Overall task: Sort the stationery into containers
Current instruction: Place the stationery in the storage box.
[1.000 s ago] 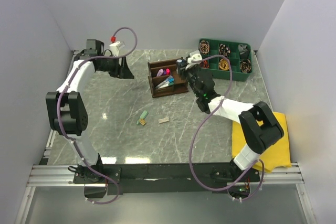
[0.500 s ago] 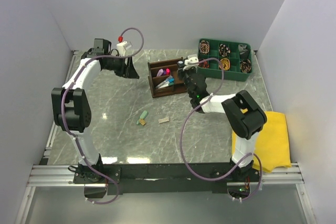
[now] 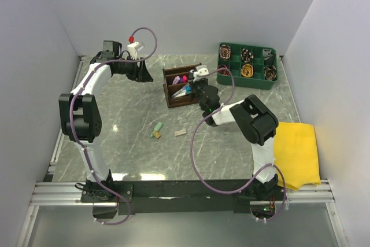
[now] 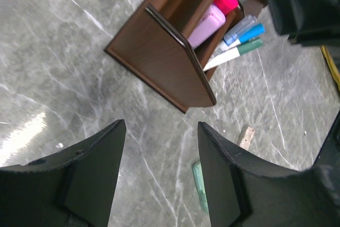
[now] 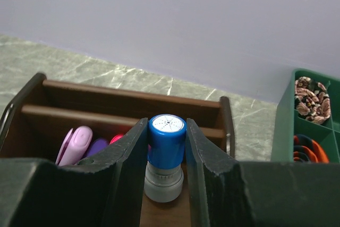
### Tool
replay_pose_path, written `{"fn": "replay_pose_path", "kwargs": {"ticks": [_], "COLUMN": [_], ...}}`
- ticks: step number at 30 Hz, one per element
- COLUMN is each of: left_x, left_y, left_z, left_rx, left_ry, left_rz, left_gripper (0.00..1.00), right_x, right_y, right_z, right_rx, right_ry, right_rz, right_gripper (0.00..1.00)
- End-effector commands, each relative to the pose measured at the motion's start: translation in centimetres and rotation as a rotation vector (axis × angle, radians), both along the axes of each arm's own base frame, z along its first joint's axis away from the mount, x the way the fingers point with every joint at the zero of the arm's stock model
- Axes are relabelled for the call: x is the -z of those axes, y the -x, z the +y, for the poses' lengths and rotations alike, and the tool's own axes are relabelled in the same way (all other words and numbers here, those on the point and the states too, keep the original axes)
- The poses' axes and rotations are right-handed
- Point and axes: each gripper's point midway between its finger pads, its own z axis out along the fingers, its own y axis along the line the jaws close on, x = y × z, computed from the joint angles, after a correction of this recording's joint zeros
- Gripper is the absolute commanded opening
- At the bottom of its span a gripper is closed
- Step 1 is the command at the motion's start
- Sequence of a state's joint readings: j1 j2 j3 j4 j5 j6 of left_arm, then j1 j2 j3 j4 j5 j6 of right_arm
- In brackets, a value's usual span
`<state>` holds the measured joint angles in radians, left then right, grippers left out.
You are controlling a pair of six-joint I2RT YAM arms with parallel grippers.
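The dark brown wooden organiser (image 3: 173,93) stands at the back middle of the table and holds pink and purple highlighters (image 4: 207,18) and thin pens (image 4: 240,42). My right gripper (image 5: 165,124) is shut on a stubby blue-capped grey piece (image 5: 165,155), held upright over the organiser's (image 5: 133,99) right compartment. The left gripper (image 4: 161,131) hangs open and empty above the marble, left of the organiser (image 4: 170,57). A green piece (image 3: 156,129) and a tan piece (image 3: 180,133) lie on the table nearer the front.
A green tray (image 3: 261,83) of rolled-up patterned cloths stands at the back right, close to the organiser. A yellow cloth (image 3: 296,154) lies at the right edge. White walls close in the back and both sides.
The right arm has lowered the blue-capped piece over the organiser. The left gripper has shifted a little to the right along the back.
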<state>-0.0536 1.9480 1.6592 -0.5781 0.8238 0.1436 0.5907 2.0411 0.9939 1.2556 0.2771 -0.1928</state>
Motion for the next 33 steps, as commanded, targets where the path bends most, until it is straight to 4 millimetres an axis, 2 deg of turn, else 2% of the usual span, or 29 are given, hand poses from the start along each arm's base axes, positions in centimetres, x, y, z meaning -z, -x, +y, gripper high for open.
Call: {"fn": "replay_pose_path", "kwargs": {"ticks": [1,4,9,10,11,12,13,16,20,26,33], "left_x": [-0.7,-0.1,0.2,0.4,0.4,0.3,0.5,0.6,0.5,0.4,-0.3], "left_y": [-1.3,-1.4,-1.2,-1.2,-1.1,-1.1,-1.1,-1.1,-1.2,-0.8,-1.0], "left_z": [0.1,0.2,0.2,0.2,0.3,0.3,0.3,0.2,0.0,-0.6,-1.8], "left_rx": [0.0,0.0,0.001,0.002,0.002,0.002,0.002,0.003,0.004,0.014,0.031], "left_ry": [0.024,0.022,0.023,0.022,0.019,0.018,0.018,0.021,0.019,0.02,0.015], "left_rz": [-0.065,-0.055,-0.049,-0.045,-0.046,-0.049,-0.044,-0.043,-0.045,-0.045,-0.068], "left_gripper": [0.63,0.63,0.62,0.62,0.62,0.62,0.62,0.62,0.62,0.62,0.63], "right_x": [-4.7,-4.7,-4.3,-4.9,-4.6,-4.4,-4.5,-4.7,-5.0,-6.0,-9.3], "right_y": [0.7,1.2,1.2,1.4,1.4,1.3,1.2,1.1,1.9,2.2,3.1], "right_z": [0.2,0.4,-0.6,-1.0,-0.9,-1.2,-1.5,-2.1,-2.1,-2.6,-3.1], "right_rx": [0.034,0.036,0.096,0.12,0.141,0.16,0.175,0.199,0.173,0.183,0.179], "right_ry": [-0.071,-0.07,-0.09,-0.115,-0.089,-0.088,-0.101,-0.136,-0.152,-0.167,-0.201], "right_rz": [-0.222,-0.269,-0.297,-0.327,-0.325,-0.319,-0.316,-0.308,-0.302,-0.311,-0.36], "right_gripper": [0.0,0.0,0.0,0.04,0.12,0.37,0.48,0.63,0.71,0.74,0.75]}}
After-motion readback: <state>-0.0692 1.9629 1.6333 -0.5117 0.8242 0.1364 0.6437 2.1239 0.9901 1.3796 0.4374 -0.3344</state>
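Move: My right hand already holds the blue-capped bottle over the storage box; the front right compartment has its middle about 4 cm below and 2 cm back, straight under sideways. The pink marker stands 5 cm to the left and 1 cm ahead, the loose pens some 6 cm left and 3 cm back, and the green tray about 21 cm right and 7 cm ahead. From my left hand that compartment lies about 19 cm right, 4 cm back and 5 cm lower. With my right hand I ease the bottle slightly left and down into the front right compartment, beside its back wall, tipping the fingers up a little. Then I open the fingers wide and let go, sinking on to about 2 cm in all while the hand drifts back right and turns some 8 degrees clockwise. ##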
